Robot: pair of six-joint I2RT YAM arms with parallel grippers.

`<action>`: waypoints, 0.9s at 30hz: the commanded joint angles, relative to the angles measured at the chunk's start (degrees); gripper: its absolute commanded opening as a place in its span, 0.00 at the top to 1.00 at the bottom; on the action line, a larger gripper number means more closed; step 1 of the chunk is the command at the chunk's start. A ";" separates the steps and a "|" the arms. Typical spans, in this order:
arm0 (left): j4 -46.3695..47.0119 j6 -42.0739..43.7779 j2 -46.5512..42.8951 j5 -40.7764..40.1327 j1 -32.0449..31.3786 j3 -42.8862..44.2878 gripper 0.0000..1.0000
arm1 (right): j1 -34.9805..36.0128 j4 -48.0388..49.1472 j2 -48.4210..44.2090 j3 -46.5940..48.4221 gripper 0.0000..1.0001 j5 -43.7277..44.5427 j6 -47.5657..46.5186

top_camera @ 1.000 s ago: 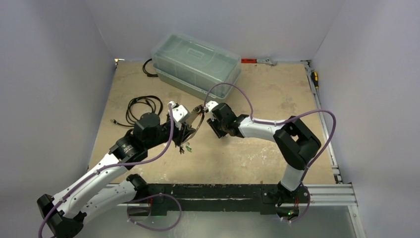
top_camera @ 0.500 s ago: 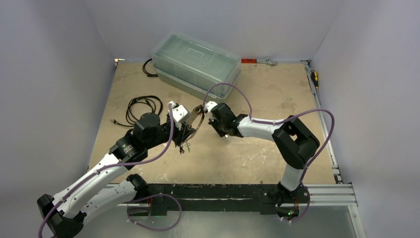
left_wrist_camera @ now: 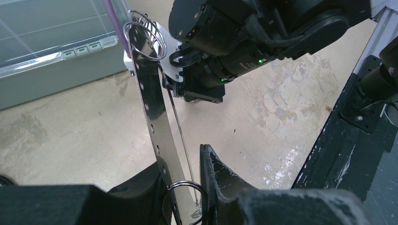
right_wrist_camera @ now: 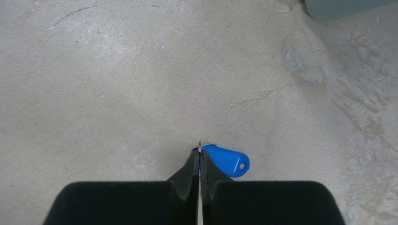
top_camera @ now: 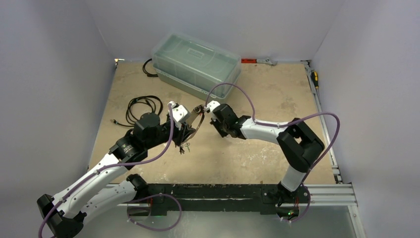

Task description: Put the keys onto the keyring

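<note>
My left gripper (top_camera: 187,128) (left_wrist_camera: 180,185) is shut on the keyring (top_camera: 198,119) (left_wrist_camera: 149,101), a thin grey metal hoop held upright and seen edge-on, with small holes along its rim. A small wire ring (left_wrist_camera: 188,194) hangs through it between my fingers, and another loop (left_wrist_camera: 148,40) sits at its top. Keys (top_camera: 184,147) dangle below it. My right gripper (top_camera: 207,107) (right_wrist_camera: 200,152) is low over the table, jaws shut on a thin wire ring carrying a blue key (right_wrist_camera: 228,161).
A clear lidded plastic box (top_camera: 195,64) stands at the back. A coiled black cable (top_camera: 143,106) lies left of my left arm. A wrench (top_camera: 261,61) and a screwdriver (top_camera: 314,79) lie at the back and right edges. A black rail (left_wrist_camera: 347,140) runs along the near side.
My right gripper has closed its jaws onto the blue key's wire ring, and that arm's elbow has shifted slightly right. The left arm and keyring have stayed still.
</note>
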 commanded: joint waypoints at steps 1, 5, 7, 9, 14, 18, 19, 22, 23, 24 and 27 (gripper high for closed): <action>3.66 -1.04 -1.07 0.86 0.13 0.81 1.00 | 0.12 3.48 -5.57 -1.36 1.00 -1.43 2.18; 3.66 -0.99 -1.07 0.86 0.18 0.84 1.00 | 0.12 5.10 -7.94 -3.12 1.00 -1.91 3.07; 3.63 -1.00 -1.07 0.86 0.14 0.80 1.00 | 0.12 5.06 -8.41 -3.26 1.00 -2.21 3.28; 3.66 -1.01 -1.04 0.91 0.18 0.84 1.00 | 0.12 4.56 -8.61 -3.16 1.00 -2.28 3.35; 3.63 -0.91 -1.24 0.77 0.11 0.85 1.00 | -0.05 6.85 -13.48 -5.96 1.00 -2.69 4.13; 3.73 -0.90 -1.33 1.00 0.14 0.84 1.00 | -0.38 7.07 -19.64 -7.46 1.00 -3.32 4.94; 3.74 -0.90 -1.40 1.07 0.18 0.81 1.00 | -0.45 7.09 -21.25 -7.84 1.00 -3.35 5.12; 3.89 -0.84 -1.57 1.64 0.12 0.72 1.00 | -0.75 7.09 -25.92 -8.88 1.00 -4.66 5.79; 3.98 -0.82 -1.64 1.92 0.16 0.71 1.00 | -0.83 7.09 -27.36 -8.95 1.00 -5.17 5.99; 4.07 -0.84 -1.63 2.12 0.12 0.69 1.00 | -0.94 7.05 -28.64 -8.85 1.00 -5.70 6.07; 4.09 -0.74 -1.77 2.08 0.14 0.67 1.00 | -1.11 6.14 -32.08 -7.84 1.00 -7.80 6.21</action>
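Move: The right hand, shut on the blue key at table level, has the keyring's middle some 22 cm above it, about 7 cm back and 7 cm to its left. The green key hangs roughly 13 cm back, 9 cm left and 16 cm up; the storage box's middle is about 21 cm ahead, 8 cm left and 3 cm higher. From the left hand, which holds the keyring by its near edge, the ring's middle is about 4 cm forward, 2 cm right, 1 cm up. Keep the right fingers shut on the blue key and raise it off the table, nearly straight up by about 14 cm towards the height of the keyring, slowing briefly a few centimetres up, then climbing fast. Tilt the fingers outward and left by some 25 degrees on the way, and hold the keyring still in the left gripper. ##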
